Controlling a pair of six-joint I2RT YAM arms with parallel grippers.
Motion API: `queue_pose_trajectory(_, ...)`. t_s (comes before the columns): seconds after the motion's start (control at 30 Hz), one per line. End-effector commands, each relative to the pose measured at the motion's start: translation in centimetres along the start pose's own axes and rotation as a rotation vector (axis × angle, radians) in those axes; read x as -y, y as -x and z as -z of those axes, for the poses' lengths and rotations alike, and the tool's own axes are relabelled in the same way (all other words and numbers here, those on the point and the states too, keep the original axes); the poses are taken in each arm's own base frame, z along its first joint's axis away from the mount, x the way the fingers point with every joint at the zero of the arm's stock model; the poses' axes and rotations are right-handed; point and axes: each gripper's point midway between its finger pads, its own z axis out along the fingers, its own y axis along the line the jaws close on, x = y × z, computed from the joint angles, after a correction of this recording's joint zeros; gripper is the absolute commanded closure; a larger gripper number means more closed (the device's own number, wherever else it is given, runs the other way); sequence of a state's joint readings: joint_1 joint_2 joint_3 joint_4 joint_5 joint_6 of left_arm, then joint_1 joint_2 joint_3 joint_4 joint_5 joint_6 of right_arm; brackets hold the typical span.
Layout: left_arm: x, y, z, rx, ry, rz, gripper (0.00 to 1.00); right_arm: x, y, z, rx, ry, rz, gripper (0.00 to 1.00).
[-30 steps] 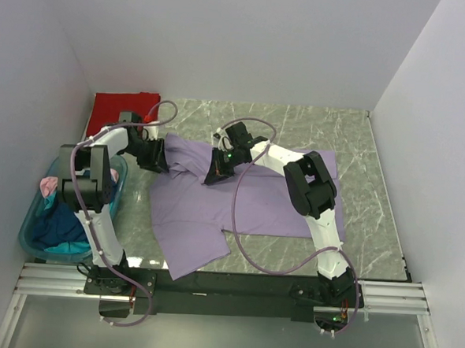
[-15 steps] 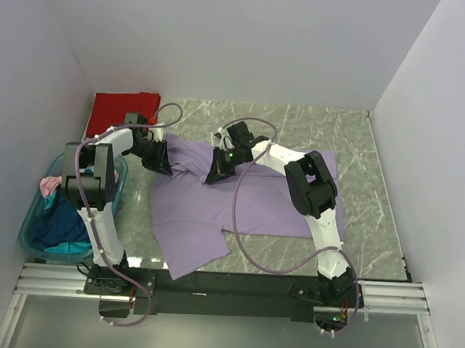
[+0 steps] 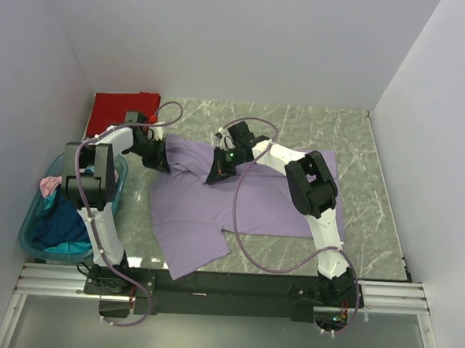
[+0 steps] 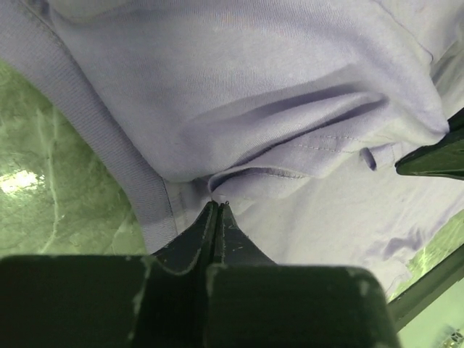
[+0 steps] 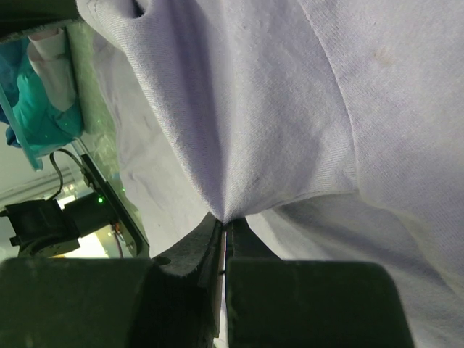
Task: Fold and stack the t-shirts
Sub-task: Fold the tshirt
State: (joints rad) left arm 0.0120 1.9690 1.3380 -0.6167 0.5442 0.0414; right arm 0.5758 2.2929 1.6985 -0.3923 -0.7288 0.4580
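Observation:
A light purple t-shirt (image 3: pixel 254 203) lies spread on the marble table, one sleeve reaching the near edge. My left gripper (image 3: pixel 161 165) sits at the shirt's far-left edge. In the left wrist view the left gripper (image 4: pixel 217 205) has its jaws together on a fold of purple cloth (image 4: pixel 254 87) beside the hem. My right gripper (image 3: pixel 214 176) is near the collar. In the right wrist view the right gripper (image 5: pixel 225 221) is shut, and the purple fabric (image 5: pixel 275 109) gathers into a pinch between its tips. A folded red t-shirt (image 3: pixel 124 107) lies at the back left.
A translucent teal tub (image 3: pixel 32 245) stands left of the left arm, holding dark blue (image 3: pixel 62 227), teal and pink (image 3: pixel 49 185) shirts; the tub (image 5: pixel 32 94) also shows in the right wrist view. White walls close in the table on three sides.
The left gripper's jaws have closed onto the shirt's edge and its wrist has shifted slightly. The right gripper and the shirt have stayed put.

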Motion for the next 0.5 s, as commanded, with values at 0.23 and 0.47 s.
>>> queue_pose_trajectory(0.23, 3.0, 1.4, 6.8, 0.088, 0.026, -0.225, 0.99, -1.5, -0.2, 2.6, -0.01, 0.006, 0.073, 1.0)
queue_pose_trajectory(0.47, 2.8, -0.9, 6.6, 0.042, 0.034, -0.251, 1.0, -1.0, -0.4, 3.0, -0.028, -0.005, 0.086, 1.0)
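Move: Both hands already pinch the t-shirt's folded-in far side. Its middle lies about 25 cm right and 6 cm back of the left hand, a couple of centimetres lower; its near sleeve is some 8 cm right and 25 cm back, the red cloth 17 cm ahead and 15 cm left. From the right hand the shirt's middle is about 12 cm right and 3 cm back, the near sleeve 22 cm back and 5 cm left. The left hand lifts its pinched cloth about 7 cm; the right keeps hold, easing back and right. ##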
